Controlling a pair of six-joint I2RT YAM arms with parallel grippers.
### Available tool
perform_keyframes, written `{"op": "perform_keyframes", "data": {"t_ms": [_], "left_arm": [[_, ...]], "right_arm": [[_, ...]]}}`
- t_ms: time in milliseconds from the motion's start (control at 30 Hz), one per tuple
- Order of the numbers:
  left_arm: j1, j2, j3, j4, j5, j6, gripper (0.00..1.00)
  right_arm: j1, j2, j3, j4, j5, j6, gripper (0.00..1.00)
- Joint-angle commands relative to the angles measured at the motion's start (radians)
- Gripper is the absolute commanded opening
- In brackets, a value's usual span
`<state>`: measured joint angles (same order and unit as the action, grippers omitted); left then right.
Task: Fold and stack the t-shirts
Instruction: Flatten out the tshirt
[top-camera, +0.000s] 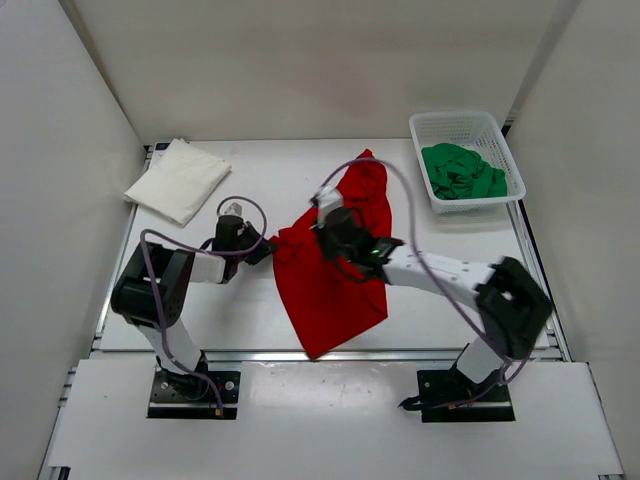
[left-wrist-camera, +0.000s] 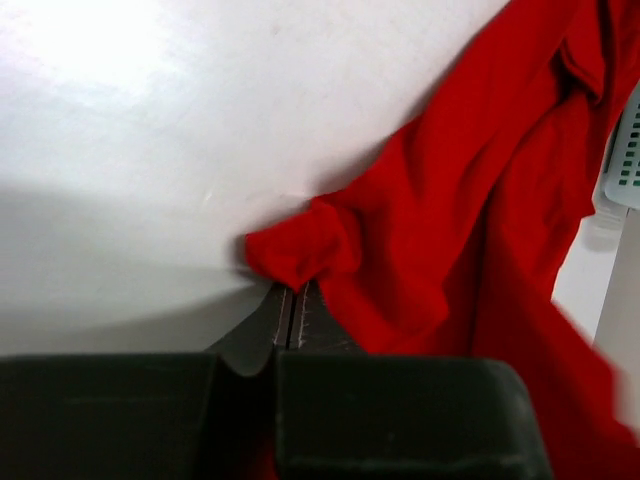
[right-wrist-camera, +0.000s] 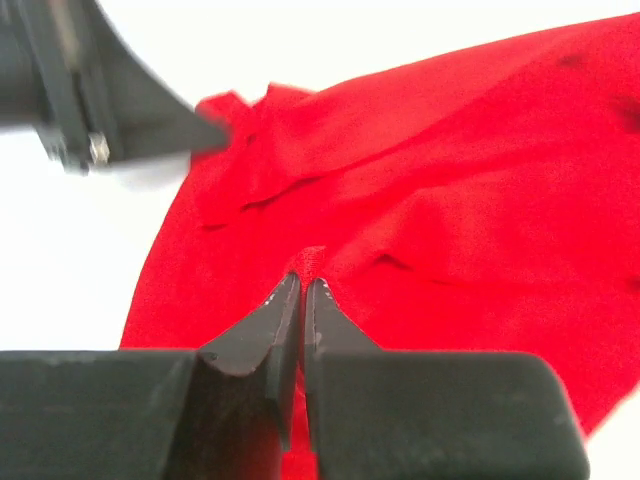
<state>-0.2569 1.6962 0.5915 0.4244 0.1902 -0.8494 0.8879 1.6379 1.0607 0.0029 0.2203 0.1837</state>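
Note:
The red t-shirt (top-camera: 330, 280) lies crumpled in the middle of the table, reaching from the back centre towards the front edge. My left gripper (top-camera: 272, 245) is shut on a bunched corner at the shirt's left edge (left-wrist-camera: 300, 250), its fingertips (left-wrist-camera: 290, 292) pressed together. Further right, my right gripper (top-camera: 325, 237) is shut on a small raised fold of the same red cloth (right-wrist-camera: 315, 258). A folded white t-shirt (top-camera: 178, 180) rests at the back left. The green t-shirt (top-camera: 461, 172) sits crumpled in the basket.
The white lattice basket (top-camera: 500, 135) stands at the back right corner, and its edge shows in the left wrist view (left-wrist-camera: 625, 160). White walls enclose the table on the left, back and right. Both arm bases sit at the near edge.

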Motion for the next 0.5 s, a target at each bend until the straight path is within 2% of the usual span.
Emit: {"op": "perform_keyframes", "data": {"t_ms": [0, 167, 267, 333, 367, 400, 467], "left_arm": [[-0.001, 0.069, 0.124, -0.081, -0.058, -0.003, 0.00], [0.093, 0.152, 0.341, -0.128, -0.090, -0.027, 0.00], [0.131, 0.181, 0.503, -0.182, -0.121, -0.013, 0.00], [0.151, 0.206, 0.634, -0.243, -0.121, 0.013, 0.13], [0.151, 0.209, 0.655, -0.289, -0.117, 0.032, 0.27], [0.153, 0.212, 0.701, -0.312, -0.106, 0.045, 0.32], [0.153, 0.185, 0.686, -0.345, -0.095, 0.062, 0.49]], "right_arm": [[-0.133, -0.252, -0.141, 0.077, -0.059, 0.137, 0.01], [-0.444, -0.579, -0.374, 0.054, -0.214, 0.313, 0.00], [-0.570, -0.765, -0.476, -0.035, -0.292, 0.371, 0.00], [-0.630, -0.880, -0.528, -0.131, -0.295, 0.399, 0.00], [-0.673, -0.927, -0.544, -0.174, -0.305, 0.414, 0.01], [-0.702, -0.950, -0.571, -0.196, -0.323, 0.433, 0.00], [-0.727, -0.998, -0.623, -0.253, -0.341, 0.445, 0.00]]}}
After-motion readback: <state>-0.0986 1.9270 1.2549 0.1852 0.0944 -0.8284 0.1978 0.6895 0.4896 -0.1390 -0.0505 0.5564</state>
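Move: The left hand, down at the table, holds the red t-shirt's left corner, with clear table about 18 cm ahead and 4 cm left. The folded white t-shirt lies 17 cm ahead, 24 cm left; the red shirt's middle some 14 cm right, 4 cm back. The right hand, holding red cloth, has the clear table 25 cm right, 4 cm back and 12 cm below, the red shirt's middle 7 cm right, the basket 22 cm ahead, 42 cm right. Sweeping apart, the hands stretch the red t-shirt: the right keeps its pinch and goes fast some 25 cm right, rising at first, then sinking and drawing slightly back, wrist rolling and turning clockwise. The left drags its corner forward some 18 cm past the white shirt's right side, first a touch right, then left, lifting late as its fingers open. ##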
